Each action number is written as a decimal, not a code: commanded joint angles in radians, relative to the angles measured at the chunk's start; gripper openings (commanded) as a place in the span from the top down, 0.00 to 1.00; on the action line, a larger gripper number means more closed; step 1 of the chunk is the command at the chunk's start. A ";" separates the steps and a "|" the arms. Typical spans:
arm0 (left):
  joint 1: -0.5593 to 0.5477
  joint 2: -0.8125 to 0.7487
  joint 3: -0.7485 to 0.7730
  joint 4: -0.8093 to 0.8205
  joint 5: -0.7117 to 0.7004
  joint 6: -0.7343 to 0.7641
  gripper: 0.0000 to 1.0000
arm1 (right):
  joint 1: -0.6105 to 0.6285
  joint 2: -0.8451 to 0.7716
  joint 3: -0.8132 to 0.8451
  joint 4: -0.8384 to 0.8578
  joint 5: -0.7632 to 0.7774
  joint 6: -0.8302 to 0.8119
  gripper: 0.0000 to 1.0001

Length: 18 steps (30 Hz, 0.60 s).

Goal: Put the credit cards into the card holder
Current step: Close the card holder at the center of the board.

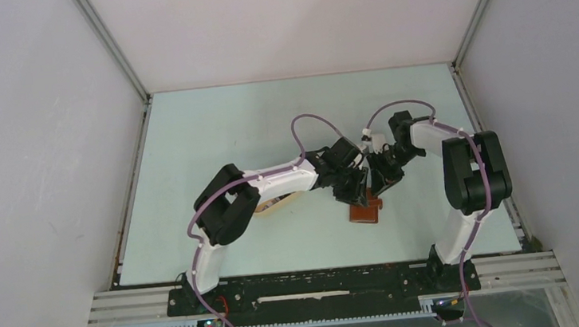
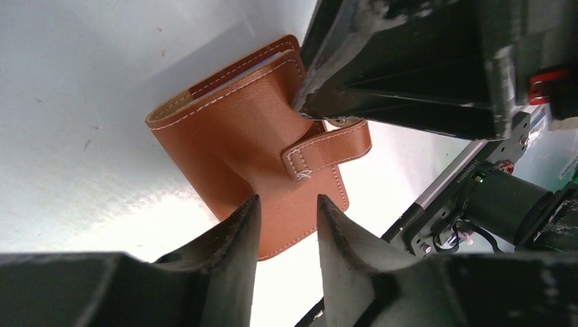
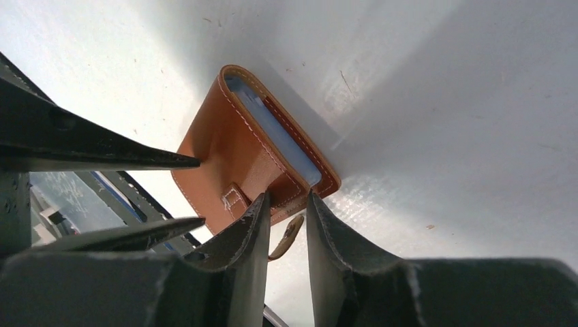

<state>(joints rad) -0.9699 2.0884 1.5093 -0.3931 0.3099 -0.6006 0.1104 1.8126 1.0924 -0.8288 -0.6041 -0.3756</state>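
Observation:
The card holder (image 1: 365, 213) lies folded on the table, a reddish-brown leather wallet with its strap (image 2: 327, 150) undone. In the left wrist view the card holder (image 2: 238, 136) is just beyond my left gripper (image 2: 287, 208), which is open over its near edge. My right gripper (image 3: 286, 203) is open too, its tips at the card holder's (image 3: 232, 146) strap corner, the strap end hanging in the gap. A bluish-grey layer (image 3: 272, 129) shows between the flaps; I cannot tell cards from pockets. Some card-like items are partly in view in the tray under the left forearm. Left gripper (image 1: 355, 191) and right gripper (image 1: 380, 180) meet above it.
A cream tray (image 1: 273, 205) peeks out from under the left forearm, left of the wallet. The right gripper's finger (image 2: 409, 61) fills the top right of the left wrist view. The rail with the arm bases (image 1: 322, 284) runs along the near edge.

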 commanded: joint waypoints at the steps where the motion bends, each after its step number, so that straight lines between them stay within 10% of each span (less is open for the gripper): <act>1: -0.001 -0.065 -0.026 0.034 -0.058 -0.008 0.55 | 0.053 0.014 0.003 0.002 0.151 -0.018 0.67; 18: 0.088 -0.136 -0.281 0.291 0.115 -0.196 0.29 | 0.081 0.024 0.000 -0.001 0.226 -0.032 0.70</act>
<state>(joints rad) -0.8722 1.9182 1.2301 -0.1822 0.3252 -0.7349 0.1852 1.8088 1.1114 -0.8478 -0.5098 -0.3752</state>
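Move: The closed card holder lies right under the left hand, its middle about 2 cm ahead, 1 cm to the right and 3 cm below. The card tray is some 22 cm to the left of that hand and 3 cm farther out. From the right hand, the holder's middle is about 3 cm to the left, 2 cm back and a little below, with the strap roughly 2 cm straight back. The left fingertips come off the holder's cover and spread wide as the hand lifts a centimetre or two, then swings left past the spine edge and slightly forward, about 4 cm, turning some 10 degrees counter-clockwise. The right fingertips keep their place on the strap-side edge, easing barely half a centimetre left with a slight tilt, their gap unchanged. ##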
